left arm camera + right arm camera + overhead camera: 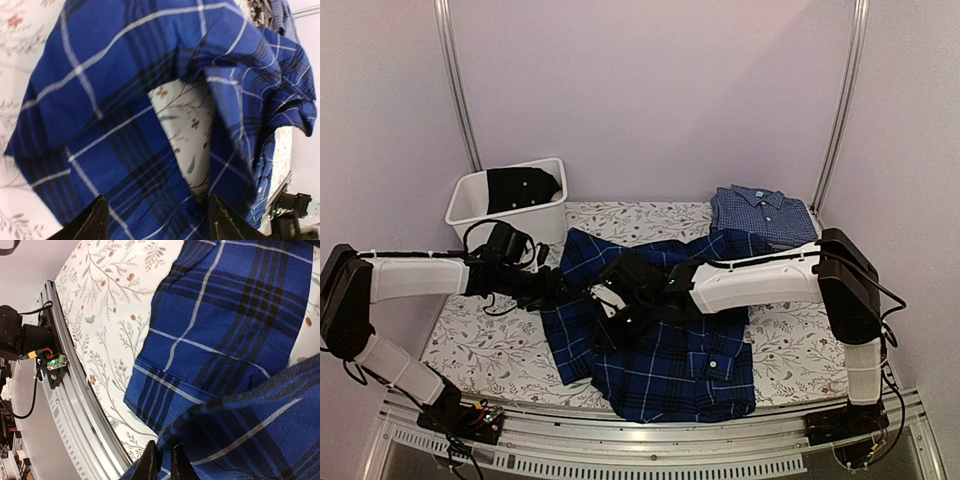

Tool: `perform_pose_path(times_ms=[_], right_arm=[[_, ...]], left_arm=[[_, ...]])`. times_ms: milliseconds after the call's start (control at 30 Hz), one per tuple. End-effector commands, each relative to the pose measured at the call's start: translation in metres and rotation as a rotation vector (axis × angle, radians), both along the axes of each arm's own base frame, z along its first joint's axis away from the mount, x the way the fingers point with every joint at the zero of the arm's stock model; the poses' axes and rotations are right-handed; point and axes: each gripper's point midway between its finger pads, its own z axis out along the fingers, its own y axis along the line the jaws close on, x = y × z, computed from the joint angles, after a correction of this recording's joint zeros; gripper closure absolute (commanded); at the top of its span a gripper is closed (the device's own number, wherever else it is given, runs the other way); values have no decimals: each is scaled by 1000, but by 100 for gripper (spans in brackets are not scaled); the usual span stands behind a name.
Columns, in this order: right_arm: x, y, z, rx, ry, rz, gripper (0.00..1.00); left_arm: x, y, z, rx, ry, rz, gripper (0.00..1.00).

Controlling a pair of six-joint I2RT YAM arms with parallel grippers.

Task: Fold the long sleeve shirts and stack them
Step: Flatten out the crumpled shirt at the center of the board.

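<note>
The navy and royal-blue plaid shirt (670,350) lies spread and rumpled in the middle of the table, with part of its left side folded over. My right gripper (610,315) reaches across it from the right. In the right wrist view this gripper (164,461) is shut on a raised edge of the plaid shirt (225,350). At the shirt's left edge my left gripper (558,290) stands open, fingers (92,222) wide apart just above the plaid cloth (115,90), holding nothing. The lighter blue checked shirt (762,212) lies folded at the back right.
A white bin (470,205) with something black in it stands at the back left. The floral tablecloth (480,340) shows on both sides of the plaid shirt. A metal rail (650,440) runs along the near edge.
</note>
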Motion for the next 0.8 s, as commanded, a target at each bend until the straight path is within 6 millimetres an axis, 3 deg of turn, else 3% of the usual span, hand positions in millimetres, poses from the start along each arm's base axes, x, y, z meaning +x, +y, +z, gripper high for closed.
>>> perform_pose_path(times_ms=[0, 100, 233, 333, 533, 667, 767], right_arm=[[-6, -11, 1, -21, -14, 5, 81], [-3, -12, 12, -5, -36, -5, 57], [0, -9, 25, 18, -61, -11, 37], [7, -11, 36, 26, -96, -38, 27], [35, -36, 58, 14, -189, -160, 20], [55, -70, 54, -23, -211, -275, 20], [70, -96, 48, -47, -226, -354, 20]], left_arm=[[-27, 36, -24, 114, 49, 85, 32], [-41, 49, -33, 120, 59, 141, 33], [-53, 60, -41, 122, 65, 192, 33], [-58, 54, -49, 105, 78, 177, 35], [-60, 36, -68, 199, 97, 123, 41], [-61, 27, -74, 243, 94, 103, 56], [-61, 29, -80, 261, 110, 111, 85]])
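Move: The sleeve's outer edge, where the left fingers will shut, is about 6 cm back, 2 cm left and 8 cm below the left hand; the sleeve cuff is roughly 18 cm back and 2 cm to its right. The right hand still holds the shirt's body edge, to be set down about 5 cm beneath it, 1 cm left. From the right hand, the cuff lies some 6 cm back and 7 cm left, the shirt pocket 3 cm back and 24 cm right. Let the body edge go: dip the right hand slightly while its fingers spread wide, then lift it clear and swing it rightward and forward over the shirt, some 6 cm to the right. Meanwhile bring the left gripper down and back about 7 cm each, swinging out left before easing back in, and close its fingers to pinch the sleeve's outer edge. ##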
